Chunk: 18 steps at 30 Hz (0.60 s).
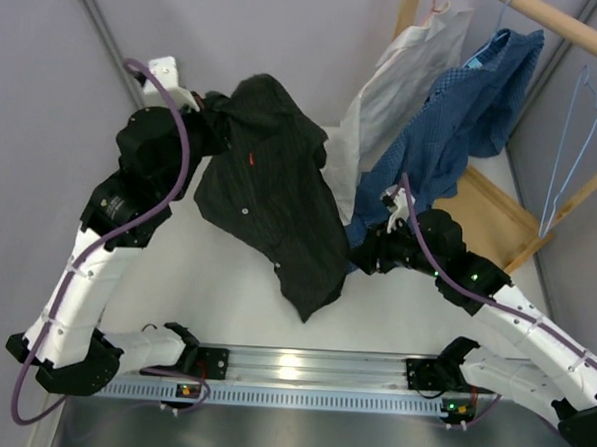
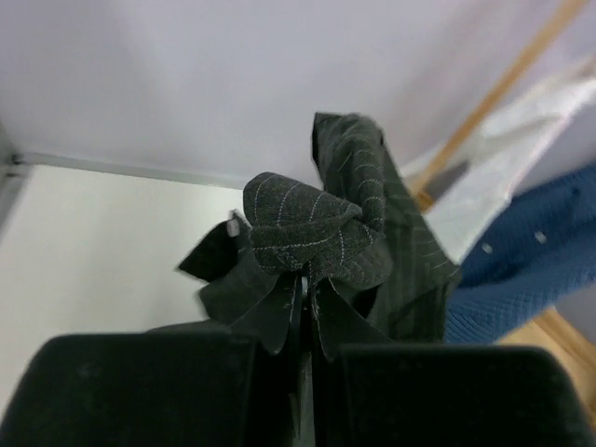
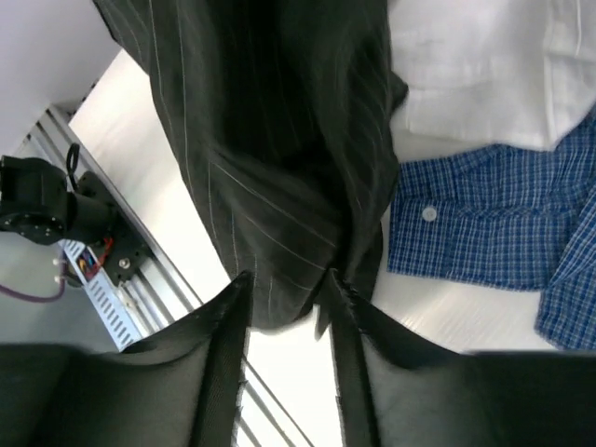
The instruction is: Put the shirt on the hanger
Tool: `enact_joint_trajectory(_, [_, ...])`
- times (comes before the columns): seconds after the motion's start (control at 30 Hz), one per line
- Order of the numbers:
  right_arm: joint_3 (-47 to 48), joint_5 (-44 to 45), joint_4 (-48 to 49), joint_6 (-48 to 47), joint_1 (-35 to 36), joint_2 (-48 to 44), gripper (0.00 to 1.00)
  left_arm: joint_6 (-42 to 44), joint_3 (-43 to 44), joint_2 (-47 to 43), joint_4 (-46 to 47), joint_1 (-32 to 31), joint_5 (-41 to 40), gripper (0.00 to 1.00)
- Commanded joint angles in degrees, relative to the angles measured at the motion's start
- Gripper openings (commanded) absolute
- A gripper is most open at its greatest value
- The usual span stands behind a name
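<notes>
The black shirt [image 1: 271, 182] hangs in the air over the left half of the table, bunched at its top. My left gripper [image 1: 206, 109] is shut on that bunched fabric [image 2: 307, 223], the cloth folding out on both sides of the closed fingers [image 2: 305, 279]. My right gripper [image 1: 362, 252] is low at the shirt's right lower edge. It stands open [image 3: 287, 284], with the shirt's hem [image 3: 270, 140] hanging just between its fingertips. The thin light-blue wire hanger [image 1: 573, 148] hangs empty from the wooden rack at the far right.
A white shirt [image 1: 406, 79] and a blue dotted shirt [image 1: 465, 112] hang from the wooden rail [image 1: 579, 33] at the back right, close behind my right arm. The rack's wooden base [image 1: 499, 219] lies below them. A metal rail [image 1: 311, 369] runs along the near edge.
</notes>
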Motion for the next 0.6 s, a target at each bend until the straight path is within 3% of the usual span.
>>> enact_joint_trajectory(0.0, [-2.8, 1.9, 1.5, 2.7, -0.6, -2.9, 0.49, 0.9, -12.5, -0.5, -0.3, -0.2, 17.1, 0.00])
enact_joint_trajectory(0.13, [-1.2, 13.0, -5.8, 3.7, -1.4, -6.2, 0.65, -4.0, -37.3, -7.1, 17.7, -5.6, 26.6, 0.00])
enact_joint_trajectory(0.17, [-0.4, 14.4, -6.7, 3.7, -1.7, -6.4, 0.70, -4.8, -41.3, -8.0, 20.9, -10.0, 26.6, 0.00])
enact_joint_trajectory(0.2, [1.2, 14.5, -7.7, 3.7, -2.2, -6.4, 0.88, -5.5, -45.0, -9.3, 27.1, -12.4, 26.3, 0.00])
enact_joint_trajectory(0.3, [3.3, 14.0, -9.6, 4.7, -2.8, -4.9, 0.97, -8.5, -58.6, -11.0, 36.2, -21.8, 24.2, 0.00])
enact_joint_trajectory(0.47, [3.8, 7.2, -9.5, 8.4, -4.8, 2.4, 0.97, -11.8, -74.3, -13.2, 48.9, -35.6, 18.1, 0.00])
enact_joint_trajectory(0.57, [2.5, 1.1, -6.9, 8.7, -4.8, 6.3, 0.96, -12.3, -77.6, -12.2, 52.4, -43.0, 16.8, 0.00])
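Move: The left hand holds one end of the dark shirt high up; the near table spot where it is taken lies about 19 cm back, 18 to the right and 47 below. The shirt's middle hangs some 6 cm back, 11 right and 22 below; the white shirt's hem is 4 back, 15 right, 46 below. From the right hand the dark shirt's middle is about 7 ahead, 16 left, roughly level; the blue cuff lies 1 ahead, 3 right, 22 below. Left hand swings its pinched shirt about 40 cm down toward the table, 20 back and right; right fingers open wide. ##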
